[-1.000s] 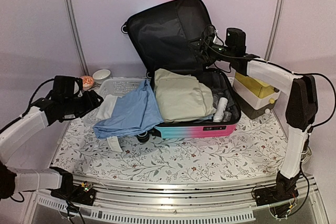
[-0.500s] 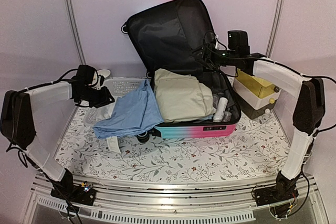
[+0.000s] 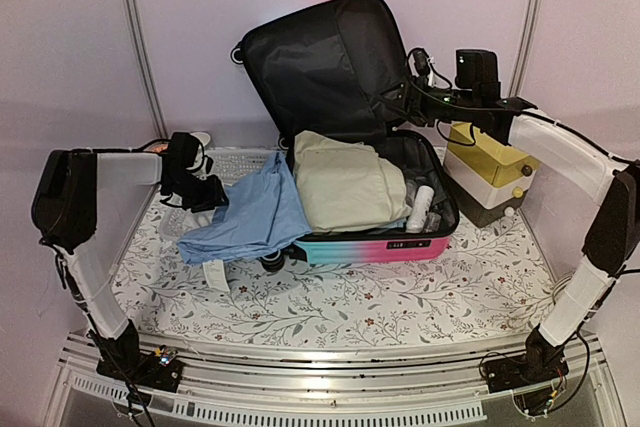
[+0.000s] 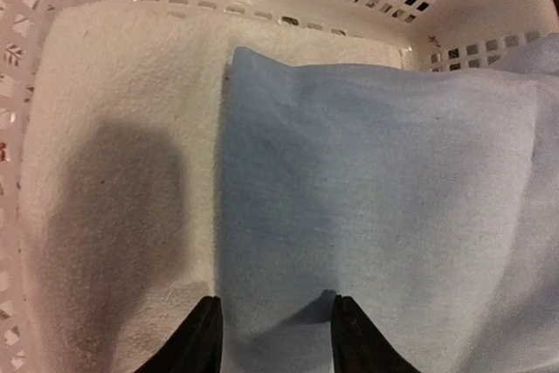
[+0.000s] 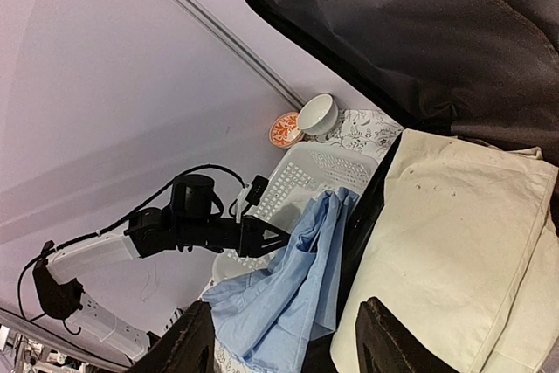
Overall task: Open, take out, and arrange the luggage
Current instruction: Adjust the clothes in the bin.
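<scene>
The luggage [image 3: 375,245] lies open mid-table, its black-lined lid [image 3: 320,57] standing up at the back. A beige folded cloth [image 3: 340,187] fills its base. A blue cloth [image 3: 250,215] drapes from the luggage's left edge over the white basket [image 3: 232,159]. My left gripper [image 3: 213,197] hovers over the basket's near end. In the left wrist view it [image 4: 275,325] is open just above the blue cloth [image 4: 376,189], beside a white towel [image 4: 113,172]. My right gripper [image 3: 392,99] hangs open beside the lid's right edge, and nothing sits between its fingers [image 5: 188,347].
A yellow-topped drawer box [image 3: 485,172] stands right of the luggage. A white bowl [image 5: 316,113] and a small orange dish [image 5: 284,128] sit behind the basket near the back wall. A white bottle [image 3: 420,207] and small items lie in the luggage's right end.
My left arm has swung in from the far left to above the basket and blue cloth, narrowing its jaws. My right gripper has drifted right, away from the lid.
</scene>
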`<state>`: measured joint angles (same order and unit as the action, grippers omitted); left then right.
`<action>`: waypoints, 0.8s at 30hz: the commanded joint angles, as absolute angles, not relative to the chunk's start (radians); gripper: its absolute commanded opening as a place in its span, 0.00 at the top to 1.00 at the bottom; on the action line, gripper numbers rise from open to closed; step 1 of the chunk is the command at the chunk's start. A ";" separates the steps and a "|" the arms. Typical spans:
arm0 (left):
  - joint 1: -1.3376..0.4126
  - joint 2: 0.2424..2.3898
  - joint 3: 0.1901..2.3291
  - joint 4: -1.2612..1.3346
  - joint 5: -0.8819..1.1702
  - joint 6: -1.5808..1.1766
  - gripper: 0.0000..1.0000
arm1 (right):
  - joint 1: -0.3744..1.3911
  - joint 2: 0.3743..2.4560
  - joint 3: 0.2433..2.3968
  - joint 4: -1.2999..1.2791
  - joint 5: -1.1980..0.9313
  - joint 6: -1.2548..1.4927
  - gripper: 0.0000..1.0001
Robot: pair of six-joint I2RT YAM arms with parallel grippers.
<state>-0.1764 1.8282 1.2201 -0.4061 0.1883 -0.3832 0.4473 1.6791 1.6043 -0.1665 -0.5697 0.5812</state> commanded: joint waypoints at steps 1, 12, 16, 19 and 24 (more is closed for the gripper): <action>-0.174 1.871 1.266 -0.395 0.195 -0.372 0.55 | 0.439 1.646 1.585 -0.189 -0.549 0.554 0.43; -0.151 1.956 1.295 -0.317 0.284 -0.383 0.73 | 0.436 1.625 1.565 -0.204 -0.535 0.548 0.45; -0.155 1.922 1.298 -0.314 0.257 -0.368 1.00 | 0.430 1.621 1.562 -0.209 -0.531 0.543 0.46; -0.160 1.872 1.299 -0.320 0.227 -0.355 1.00 | 0.428 1.622 1.562 -0.210 -0.528 0.542 0.46; -0.169 1.797 1.320 -0.332 0.188 -0.331 1.00 | 0.427 1.639 1.570 -0.209 -0.533 0.543 0.46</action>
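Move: The blue shirt's left edge lies just under my left hand's open fingers, about 2 cm ahead, 1 cm right and 3 cm down, inside the white bin. The bare part of the white towel beneath it is some 5 cm to the left of my fingers and 4 cm ahead, a little lower. The cream clothes in the suitcase are roughly 33 cm right and 4 cm ahead. From my right hand, that shirt edge is about 40 cm left, 4 cm ahead and 32 cm down. I ease my left hand forward and down about 2 cm each onto the blue shirt's edge, shut my half-open fingers and pinch the cloth, then rise about 2.5 cm with it, creeping slightly farther forward. My empty right hand sinks a couple of centimetres, drifting a little right, fingers staying open. ##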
